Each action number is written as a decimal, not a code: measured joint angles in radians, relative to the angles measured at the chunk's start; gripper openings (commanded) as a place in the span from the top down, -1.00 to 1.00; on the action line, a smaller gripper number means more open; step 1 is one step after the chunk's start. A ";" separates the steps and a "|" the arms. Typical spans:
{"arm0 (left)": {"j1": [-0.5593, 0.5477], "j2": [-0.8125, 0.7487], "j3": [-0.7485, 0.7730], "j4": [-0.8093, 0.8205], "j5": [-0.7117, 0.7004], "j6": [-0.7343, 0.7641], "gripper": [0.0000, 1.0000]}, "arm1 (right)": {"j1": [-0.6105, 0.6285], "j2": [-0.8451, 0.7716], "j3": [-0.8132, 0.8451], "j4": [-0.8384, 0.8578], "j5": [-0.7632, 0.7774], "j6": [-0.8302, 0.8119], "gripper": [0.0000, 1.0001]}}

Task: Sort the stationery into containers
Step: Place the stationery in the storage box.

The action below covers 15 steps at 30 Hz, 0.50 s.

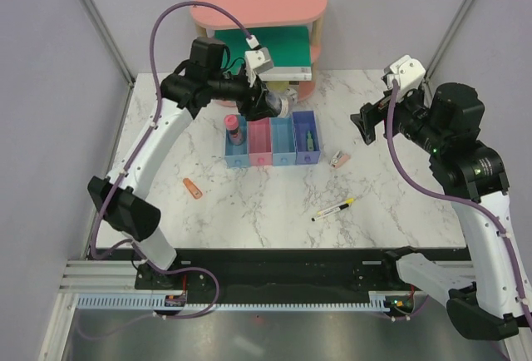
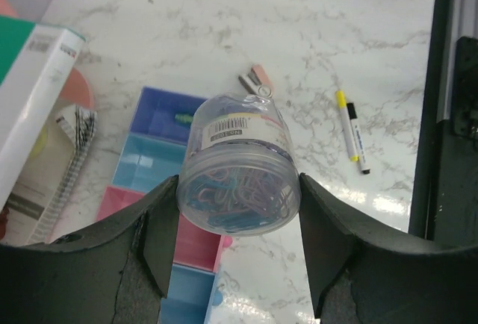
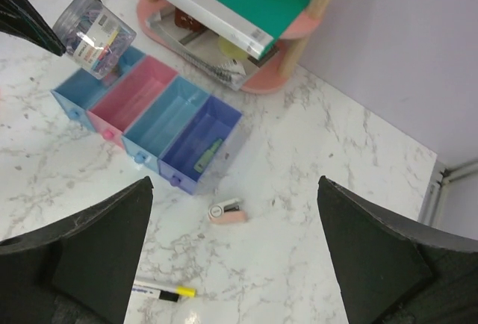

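Observation:
My left gripper (image 1: 272, 105) is shut on a clear round tub of coloured paper clips (image 2: 239, 167), tilted in the air above the middle of the containers (image 1: 283, 160). These are four joined bins, blue, pink, blue and purple-blue. A pink-red piece (image 1: 233, 128) stands in the left blue bin. A green piece (image 3: 209, 154) lies in the purple-blue bin. On the table lie an orange piece (image 1: 193, 188), a pale pink piece (image 3: 226, 212) and two pens, one yellow and one black. My right gripper (image 1: 370, 124) hangs open and holds nothing, above and right of the pale pink piece.
A pink oval two-tier shelf (image 1: 258, 3) stands behind the bins with a large green book (image 1: 278, 45) and spiral notebooks (image 2: 71, 167) on it. Grey walls close the left, back and right. A black rail (image 1: 274, 265) runs along the near edge.

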 measured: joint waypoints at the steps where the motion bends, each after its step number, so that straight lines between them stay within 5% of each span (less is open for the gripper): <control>1: -0.005 0.020 0.015 -0.032 -0.025 0.019 0.96 | 0.000 -0.007 -0.013 -0.006 0.016 -0.011 -0.96; 15: -0.092 0.187 0.104 -0.214 -0.335 0.169 0.96 | 0.000 -0.076 -0.211 -0.097 0.194 -0.125 -0.96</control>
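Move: The left hand holds the clear clip jar, and the light-blue compartment between the pink and purple ones lies about 12 cm ahead, 2 cm right and 27 cm below this hand. The pink compartment is level with it, some 5 cm to the hand's left; the purple one is about 9 cm to the hand's right. The pink-capped bottle in the leftmost compartment is roughly 13 cm ahead and 13 cm left. From the empty right hand that light-blue compartment lies about 18 cm ahead, 18 cm left and 34 cm down. Keeping its grip on the clip jar, the left hand sinks about 9 cm and edges some 3 cm forward towards the middle of the storage box, rolling about 20 degrees so that its fingers and the jar, which pointed mostly to the right, tip further down at the compartments. Meanwhile the empty right hand, fingers still wide open, drops about 9 cm and draws off some 4 cm to the right, away from the jar, touching nothing. ##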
